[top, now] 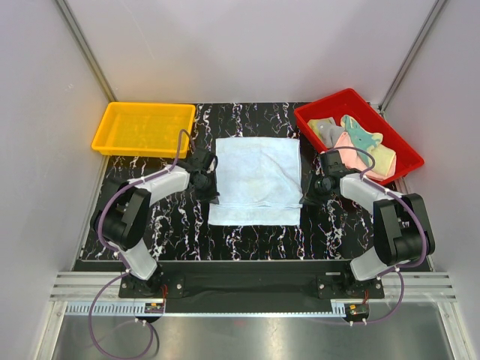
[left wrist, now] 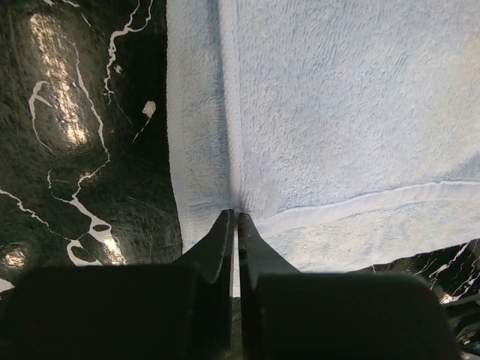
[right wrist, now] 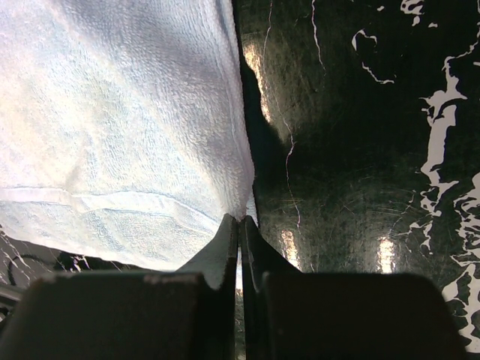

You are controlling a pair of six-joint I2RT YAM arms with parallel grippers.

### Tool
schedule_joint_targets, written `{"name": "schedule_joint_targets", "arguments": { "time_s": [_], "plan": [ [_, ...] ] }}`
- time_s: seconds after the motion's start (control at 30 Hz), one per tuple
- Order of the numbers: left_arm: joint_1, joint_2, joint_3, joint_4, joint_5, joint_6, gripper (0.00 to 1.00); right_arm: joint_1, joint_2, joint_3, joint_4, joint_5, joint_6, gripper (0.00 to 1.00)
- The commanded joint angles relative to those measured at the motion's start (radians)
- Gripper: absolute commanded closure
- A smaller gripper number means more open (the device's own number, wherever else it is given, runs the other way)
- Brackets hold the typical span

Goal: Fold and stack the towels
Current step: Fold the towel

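A light blue towel (top: 256, 180) lies spread on the black marble table (top: 247, 236), between my two arms. My left gripper (top: 213, 196) is shut on the towel's near left edge; in the left wrist view the jaws (left wrist: 237, 216) pinch the cloth (left wrist: 330, 112) by its hem. My right gripper (top: 303, 199) is shut on the towel's near right corner; in the right wrist view the jaws (right wrist: 239, 219) pinch the cloth (right wrist: 120, 127). Several other towels, pink, yellow, teal and grey (top: 356, 142), lie heaped in the red bin.
A red bin (top: 315, 112) stands at the back right. A yellow bin (top: 142, 129) stands at the back left, with nothing in it. Grey walls close in the table on both sides.
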Motion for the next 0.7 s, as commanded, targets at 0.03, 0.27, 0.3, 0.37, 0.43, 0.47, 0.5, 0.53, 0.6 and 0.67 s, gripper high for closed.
{"name": "schedule_joint_targets", "arguments": {
  "time_s": [0.03,0.27,0.3,0.37,0.43,0.47,0.5,0.53,0.6,0.67],
  "plan": [
    [-0.010,-0.019,0.058,-0.028,-0.017,-0.015,1.00,0.002,-0.036,0.014,0.014,-0.018,-0.011,1.00],
    [-0.013,-0.059,0.087,-0.085,-0.046,-0.019,1.00,0.002,-0.041,0.054,-0.023,-0.012,-0.011,1.00],
    [-0.013,-0.065,0.090,-0.090,-0.040,-0.018,1.00,0.002,-0.042,0.078,-0.049,-0.011,-0.020,1.00],
    [-0.013,-0.077,0.114,-0.120,-0.037,-0.013,1.00,0.002,-0.050,0.104,-0.081,-0.006,-0.031,1.00],
    [-0.011,-0.090,0.146,-0.166,-0.060,-0.007,1.00,0.002,-0.059,0.136,-0.118,0.003,-0.042,1.00],
    [-0.013,-0.094,0.154,-0.179,-0.067,-0.001,1.00,0.002,-0.068,0.147,-0.130,0.005,-0.043,1.00],
    [-0.013,-0.100,0.165,-0.189,-0.078,-0.001,1.00,0.002,-0.073,0.164,-0.150,0.003,-0.045,1.00],
    [-0.013,-0.111,0.173,-0.205,-0.086,0.002,1.00,0.002,-0.074,0.172,-0.158,-0.006,-0.046,1.00],
    [-0.011,-0.119,0.202,-0.226,-0.090,0.005,1.00,0.001,-0.076,0.199,-0.182,-0.021,-0.051,1.00],
    [-0.011,-0.131,0.266,-0.318,-0.101,0.019,1.00,0.002,-0.073,0.253,-0.233,-0.044,-0.059,1.00]
  ]
}}
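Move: Both hands already hold the near corners of the blue towel's upper layer, just above the table. From the left hand the towel's middle lies about 6 cm ahead and 11 cm to the right; the lower layer's near edge has its middle 7 cm back and 11 cm right, the yellow bin 23 cm ahead and 20 cm left. From the right hand the towel's middle is 6 cm ahead and 11 cm left, the red bin about 21 cm ahead, 15 cm right. Keep both grippers shut on the upper layer's corners and raise them nearly together, slowly at first, then faster: the left about 6 cm almost straight up, the right some 5 cm up and 2 cm forward. Hold the wrists nearly as they are, fingers down, with the hem spanned between them. ##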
